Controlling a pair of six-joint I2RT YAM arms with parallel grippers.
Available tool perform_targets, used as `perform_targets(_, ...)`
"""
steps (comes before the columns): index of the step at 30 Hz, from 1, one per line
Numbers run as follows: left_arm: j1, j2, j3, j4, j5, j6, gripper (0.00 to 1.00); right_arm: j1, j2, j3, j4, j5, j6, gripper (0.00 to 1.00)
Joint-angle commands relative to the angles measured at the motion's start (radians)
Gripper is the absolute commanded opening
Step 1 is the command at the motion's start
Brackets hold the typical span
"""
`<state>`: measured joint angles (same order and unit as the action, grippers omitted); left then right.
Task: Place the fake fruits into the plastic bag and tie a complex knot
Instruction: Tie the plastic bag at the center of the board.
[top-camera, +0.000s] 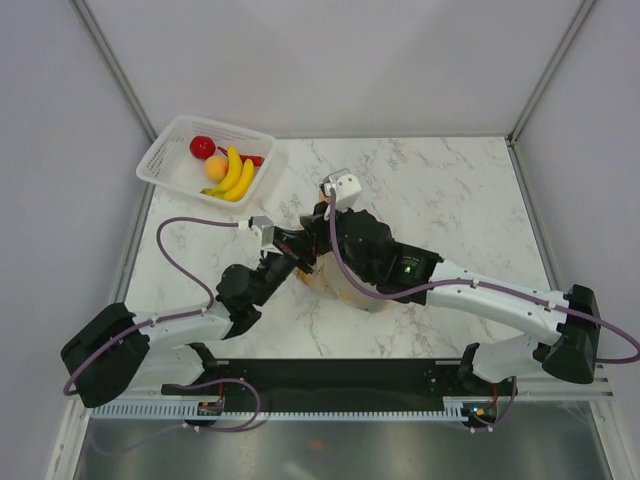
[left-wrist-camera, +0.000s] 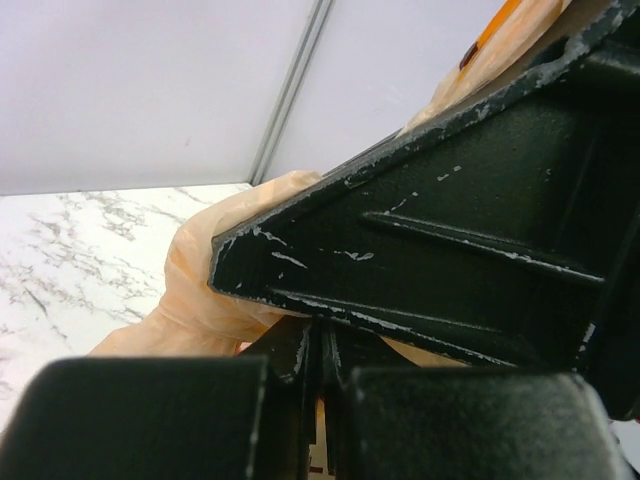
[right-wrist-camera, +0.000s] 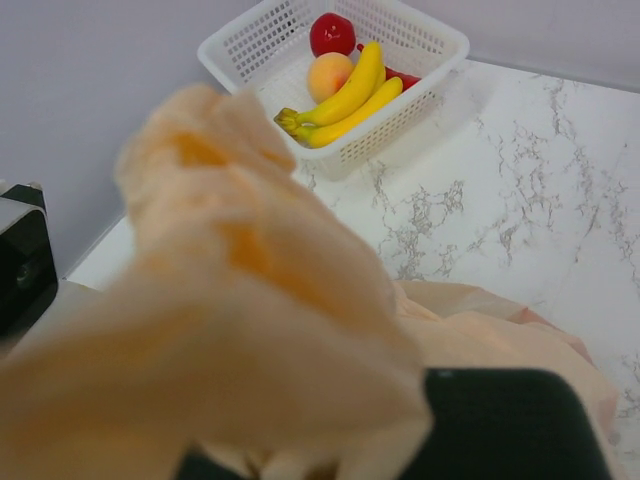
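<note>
The peach plastic bag (top-camera: 345, 297) lies at the table's middle, mostly hidden under both arms. My left gripper (left-wrist-camera: 322, 335) is shut at the bag's gathered top, with bag plastic (left-wrist-camera: 200, 290) bulging on both sides of its tips. My right gripper (top-camera: 316, 226) crosses right above it, and bunched bag plastic (right-wrist-camera: 250, 300) covers its shut fingers. Any knot is hidden where the grippers meet. Fake fruits lie in the white basket (top-camera: 165, 165): a red apple (top-camera: 202, 147), a peach (top-camera: 216, 166), bananas (top-camera: 235, 175) and a red chili (top-camera: 255, 160).
The basket (right-wrist-camera: 420, 120) stands at the table's far left corner, by the wall. White walls close the table at the back and on both sides. The right gripper's black body (left-wrist-camera: 450, 230) fills much of the left wrist view.
</note>
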<state>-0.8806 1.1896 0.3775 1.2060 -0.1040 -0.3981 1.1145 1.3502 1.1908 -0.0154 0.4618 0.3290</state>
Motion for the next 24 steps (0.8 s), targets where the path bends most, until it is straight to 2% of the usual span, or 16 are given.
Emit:
perform_targets(1, -0.008, -0.019, 0.029, 0.108, 0.061, -0.073, 0.03, 0.031, -0.013, 0.064, 0.063, -0.026, 0.061, 0.0)
perform_targets(4, -0.008, -0.024, 0.034, 0.087, -0.008, -0.102, 0.09, 0.03, -0.031, 0.064, 0.045, -0.06, 0.065, 0.0)
perform_targets(7, -0.006, -0.031, 0.069, 0.009, -0.023, -0.1, 0.22, 0.028, -0.054, 0.072, 0.02, -0.155, 0.059, 0.0)
perform_targets(8, -0.006, -0.033, 0.078, -0.008, -0.016, -0.084, 0.32, 0.024, -0.06, 0.073, 0.017, -0.226, 0.058, 0.0)
perform_targets(10, -0.006, -0.045, 0.095, -0.042, -0.014, -0.064, 0.43, 0.005, -0.075, 0.07, 0.017, -0.291, 0.067, 0.0)
perform_targets(11, -0.008, -0.053, 0.098, -0.084, -0.017, -0.05, 0.62, -0.002, -0.08, 0.064, 0.017, -0.313, 0.07, 0.0)
perform_targets(13, -0.006, -0.093, 0.107, -0.146, -0.033, -0.041, 0.75, -0.028, -0.086, 0.059, 0.017, -0.365, 0.073, 0.0)
perform_targets(14, -0.008, -0.111, 0.115, -0.263, -0.033, -0.036, 0.81, -0.038, -0.089, 0.05, 0.017, -0.368, 0.071, 0.0)
perform_targets(17, -0.006, -0.2, 0.179, -0.521, -0.034, -0.034, 0.86, -0.088, -0.102, 0.032, 0.019, -0.411, 0.071, 0.0)
perform_targets(18, -0.008, -0.221, 0.201, -0.7, -0.034, -0.033, 0.86, -0.114, -0.105, 0.027, 0.02, -0.44, 0.064, 0.0)
perform_targets(20, -0.008, -0.295, 0.222, -0.805, -0.04, -0.028, 0.86, -0.14, -0.117, 0.006, 0.035, -0.46, 0.042, 0.0)
perform_targets(22, -0.009, -0.352, 0.224, -0.936, -0.048, -0.028, 0.88, -0.2, -0.129, -0.008, 0.046, -0.55, 0.036, 0.0)
perform_targets(24, -0.009, -0.427, 0.238, -1.081, -0.049, -0.021, 0.97, -0.251, -0.137, -0.025, 0.055, -0.589, 0.027, 0.0)
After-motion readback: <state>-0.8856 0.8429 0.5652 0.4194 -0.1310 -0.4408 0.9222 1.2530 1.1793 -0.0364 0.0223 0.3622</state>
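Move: The bag's gathered neck is in the right hand's shut fingers; from the left fingertips it lies about 3 cm ahead, neither left nor right, and some 2 cm higher. The bag's fruit-filled body is roughly 12 cm below the left hand, 6 cm to its right and 1 cm nearer the base. The white basket stands about 26 cm ahead of the left hand, 27 cm to its left and 18 cm lower. Rising some 2 cm, the left hand spreads its shut fingers nearly fully beside the bag's neck, letting go of the plastic, then backs off towards the base and to its left, away from the right fingers, its tips dipping about 10 degrees. The right hand keeps its pinch on the neck, lifts about 3 cm, drifts a little right and turns about 15 degrees counter-clockwise. ##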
